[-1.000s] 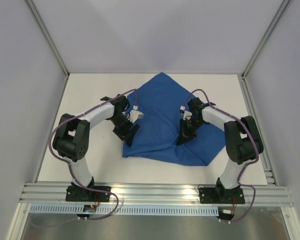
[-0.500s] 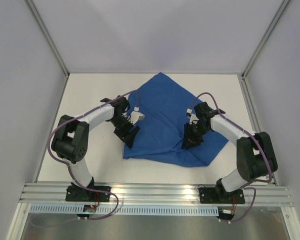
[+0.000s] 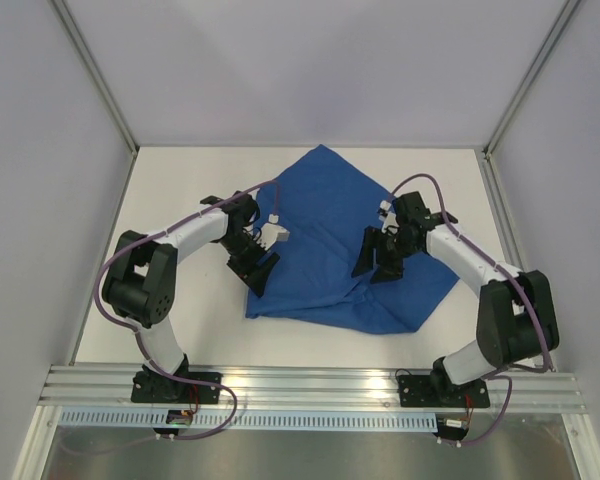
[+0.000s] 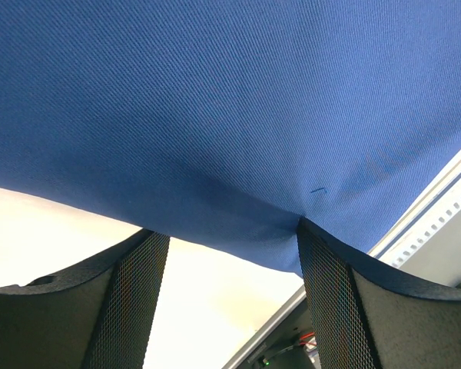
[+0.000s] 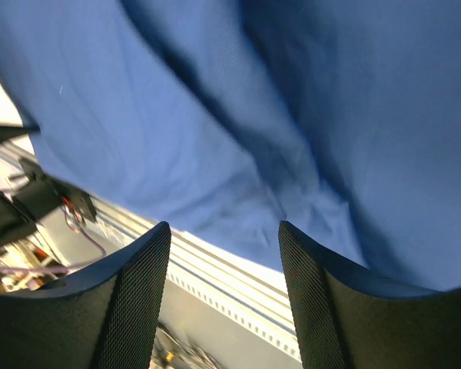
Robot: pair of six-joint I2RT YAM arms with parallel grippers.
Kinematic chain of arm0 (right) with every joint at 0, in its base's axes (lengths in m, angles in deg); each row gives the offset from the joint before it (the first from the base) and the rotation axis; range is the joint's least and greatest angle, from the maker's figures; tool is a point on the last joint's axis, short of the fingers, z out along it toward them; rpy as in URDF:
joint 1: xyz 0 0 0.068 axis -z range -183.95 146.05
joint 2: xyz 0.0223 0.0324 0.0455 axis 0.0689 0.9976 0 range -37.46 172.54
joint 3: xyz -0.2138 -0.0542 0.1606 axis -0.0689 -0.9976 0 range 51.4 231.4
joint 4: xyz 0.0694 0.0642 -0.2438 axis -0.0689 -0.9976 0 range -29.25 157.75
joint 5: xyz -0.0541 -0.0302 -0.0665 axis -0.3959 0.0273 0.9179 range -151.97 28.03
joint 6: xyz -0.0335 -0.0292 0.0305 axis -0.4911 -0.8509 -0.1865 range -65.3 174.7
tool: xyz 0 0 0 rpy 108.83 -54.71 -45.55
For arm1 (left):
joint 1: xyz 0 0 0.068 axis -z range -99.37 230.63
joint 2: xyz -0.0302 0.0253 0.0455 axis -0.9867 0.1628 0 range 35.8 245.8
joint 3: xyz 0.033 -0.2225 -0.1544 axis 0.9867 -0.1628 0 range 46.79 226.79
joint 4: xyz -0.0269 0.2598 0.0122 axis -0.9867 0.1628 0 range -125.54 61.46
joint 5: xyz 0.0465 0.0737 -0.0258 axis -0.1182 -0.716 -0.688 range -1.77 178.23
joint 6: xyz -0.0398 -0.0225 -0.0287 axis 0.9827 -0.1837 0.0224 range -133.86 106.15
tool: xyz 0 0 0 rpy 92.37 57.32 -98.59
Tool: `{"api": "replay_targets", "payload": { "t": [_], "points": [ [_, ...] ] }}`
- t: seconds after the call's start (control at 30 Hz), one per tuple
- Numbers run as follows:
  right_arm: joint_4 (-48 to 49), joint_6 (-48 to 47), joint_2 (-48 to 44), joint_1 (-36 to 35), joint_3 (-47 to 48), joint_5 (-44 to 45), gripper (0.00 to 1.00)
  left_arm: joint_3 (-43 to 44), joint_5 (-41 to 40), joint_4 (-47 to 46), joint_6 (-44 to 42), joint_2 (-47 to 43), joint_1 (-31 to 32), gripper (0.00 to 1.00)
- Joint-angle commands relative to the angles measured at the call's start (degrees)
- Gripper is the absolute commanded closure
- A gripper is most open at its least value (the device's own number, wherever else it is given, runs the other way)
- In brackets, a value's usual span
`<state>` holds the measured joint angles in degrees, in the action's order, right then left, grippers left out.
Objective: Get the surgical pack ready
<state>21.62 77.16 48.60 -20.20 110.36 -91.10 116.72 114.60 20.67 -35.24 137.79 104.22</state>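
Note:
The surgical pack shows as a large royal-blue cloth drape (image 3: 330, 225) lying rumpled on the white table, one corner pointing to the back. My left gripper (image 3: 255, 265) stands open at the drape's near-left edge. In the left wrist view the drape (image 4: 230, 115) lies beyond the gripper (image 4: 227, 246), and its hem touches the right fingertip (image 4: 311, 238). My right gripper (image 3: 377, 256) hovers open over the drape's right half. In the right wrist view there are creased folds of the drape (image 5: 292, 115) beyond the gripper (image 5: 224, 231), with nothing between its fingers.
The white table (image 3: 180, 180) is boxed in by grey walls and slanted metal posts (image 3: 95, 75). An aluminium rail (image 3: 310, 385) runs along the near edge, carrying both arm bases. Purple cables loop over each forearm.
My right gripper has gone from shut to open, letting go of the drape, and has lifted slightly while its elbow swung right. The left arm has hardly moved.

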Motion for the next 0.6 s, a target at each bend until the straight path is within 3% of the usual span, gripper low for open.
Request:
{"api": "replay_targets", "payload": {
  "t": [0.0,0.13,0.2,0.37,0.43,0.57],
  "points": [
    [7.1,7.68,3.49,0.26,0.11,0.2,0.4,0.91,-0.35,1.19,-1.82,-1.98,0.4,0.24],
    [9.56,8.74,5.08,0.17,-0.95,0.65,0.44,0.56,-0.18,0.84,-1.73,-1.8,0.4,0.24],
    [9.57,8.48,5.08,-0.27,-1.47,0.12,0.52,0.47,-0.18,0.57,-1.73,-1.71,0.4,0.24],
    [8.43,7.43,4.29,-0.36,-5.16,-0.58,0.91,1.17,0.35,0.48,-1.38,-1.27,0.31,0.24],
    [7.29,6.64,3.76,-0.36,-6.22,-0.76,1.0,1.44,0.79,0.66,-1.55,-1.36,0.31,0.24],
    [3.16,3.83,0.88,-0.36,-6.23,0.64,1.0,1.7,2.19,1.27,-1.99,-1.8,0.31,0.23]
  ]
}}
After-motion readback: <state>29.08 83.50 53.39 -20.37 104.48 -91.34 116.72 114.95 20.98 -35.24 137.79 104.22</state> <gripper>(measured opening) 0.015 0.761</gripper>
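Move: Just under the open right fingers, about 1 cm back and 5 cm down, is the tip of the folded cloth flap. The cloth's near right corner lies roughly 10 cm back and 9 cm to the right of that hand, and its near left corner some 6 cm back and 23 cm to the left, both about 9 cm lower. From the left hand, the flap tip is about 20 cm to the right and nearly level. Sinking about 4 cm in all, the right hand first swings some 2 cm forward over the cloth, then draws back about as far towards the flap tip while still going down. On the way back its wide-open fingers shut completely, pinching the thin cloth edge at their tips. The left hand stays put, fingers still open against the cloth. ##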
